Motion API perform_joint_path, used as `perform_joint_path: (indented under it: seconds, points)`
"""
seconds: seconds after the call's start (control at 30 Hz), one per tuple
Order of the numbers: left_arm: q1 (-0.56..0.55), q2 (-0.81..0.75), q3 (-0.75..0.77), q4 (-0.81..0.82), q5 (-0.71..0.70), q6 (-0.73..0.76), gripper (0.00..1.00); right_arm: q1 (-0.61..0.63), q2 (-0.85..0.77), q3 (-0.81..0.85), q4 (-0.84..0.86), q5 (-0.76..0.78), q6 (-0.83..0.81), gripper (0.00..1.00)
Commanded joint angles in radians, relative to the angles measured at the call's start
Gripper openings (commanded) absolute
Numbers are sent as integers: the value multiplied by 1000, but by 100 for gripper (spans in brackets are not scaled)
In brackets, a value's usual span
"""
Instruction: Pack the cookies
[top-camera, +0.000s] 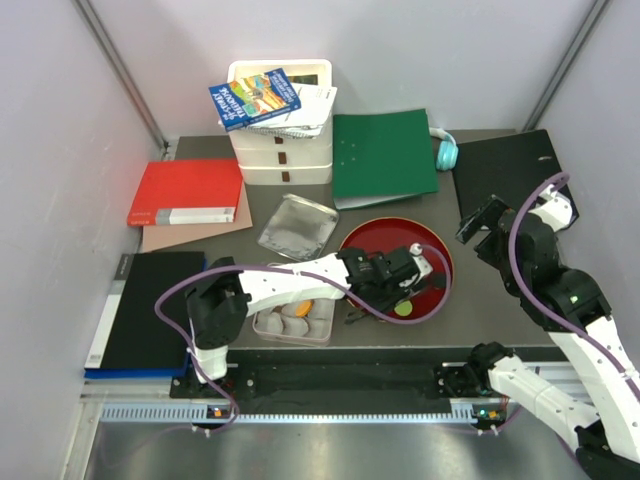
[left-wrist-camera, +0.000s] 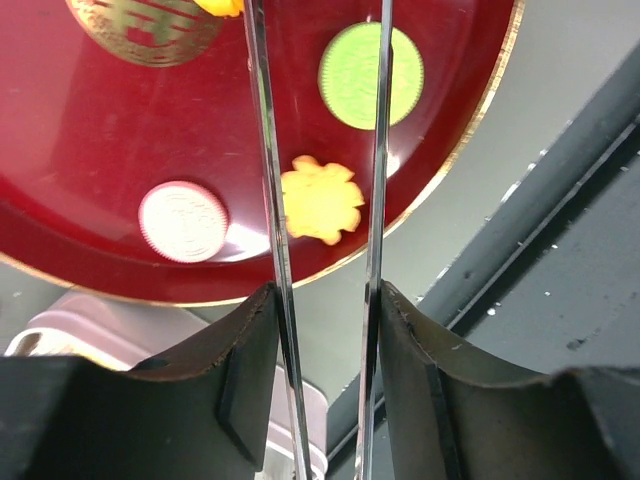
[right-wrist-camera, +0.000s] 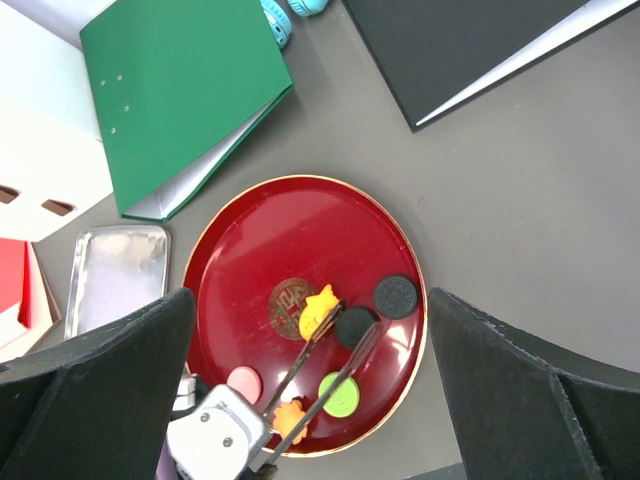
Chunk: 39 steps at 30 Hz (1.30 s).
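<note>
The cookies lie on a round red plate (right-wrist-camera: 250, 250): a yellow flower (right-wrist-camera: 318, 310), two black rounds (right-wrist-camera: 396, 296), a green round (right-wrist-camera: 340, 394), an orange flower (right-wrist-camera: 290, 420) and a pink round (right-wrist-camera: 244, 383). My left gripper (left-wrist-camera: 325, 290) is shut on metal tongs (left-wrist-camera: 262, 150) that reach out over the plate. The tong tips stand apart on either side of the nearer black cookie (right-wrist-camera: 353, 326). Between the tong arms in the left wrist view lie the orange flower (left-wrist-camera: 320, 200) and the green round (left-wrist-camera: 371, 76). My right gripper (right-wrist-camera: 310, 295) hangs open high to the right of the plate, holding nothing.
A small tin (top-camera: 262, 330) with paper cups and some cookies sits left of the plate (top-camera: 360, 240), its silver lid (top-camera: 297, 227) behind it. A green folder (top-camera: 383, 155), black folders (top-camera: 505, 170), a red book (top-camera: 187, 192) and white drawers (top-camera: 282, 160) ring the back.
</note>
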Motion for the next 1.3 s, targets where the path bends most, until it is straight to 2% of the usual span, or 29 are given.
perform_joint_path:
  seconds: [0.0, 0.33, 0.6, 0.77, 0.9, 1.27]
  points:
    - [-2, -108, 33, -16, -89, -17, 45, -10, 4, -1, 50, -14, -16, 99]
    - [-2, -244, 146, -48, -195, -29, 43, -11, 29, -11, 92, -43, -22, 99]
    - [-4, -402, 83, -163, -327, -103, 42, -11, 62, -30, 129, -64, -29, 99]
    - [-2, -553, -32, -275, -433, -224, 42, -11, 88, -51, 173, -92, -32, 99]
    - [-2, -645, -59, -388, -513, -332, 43, -11, 139, -65, 225, -127, -31, 99]
    - [-2, -814, -246, -575, -564, -646, 42, -10, 190, -166, 314, -225, -43, 99]
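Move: The left hand's tips are already about the nearer-left of the two dark cookies on the red plate. The packing tray's middle lies about 24 cm to its left and 4 cm back, roughly level; the metal lid is some 23 cm left and 11 cm ahead, the pink cookie 12 cm left and 2 cm back, the green one 4 cm left and 5 cm back. From the wide-open right hand, the packing tray is roughly 31 cm left, 10 cm back and 20 cm below. Up first, about 16 cm off the plate, then in a sweep of some 21 cm to the left towards the packing tray, sinking slightly at the end; the left hand keeps the dark cookie pinched between its tips, swinging counter-clockwise and tilting its fingers forward. Meanwhile the open right hand eases down, left and forward towards the plate, touching nothing. ##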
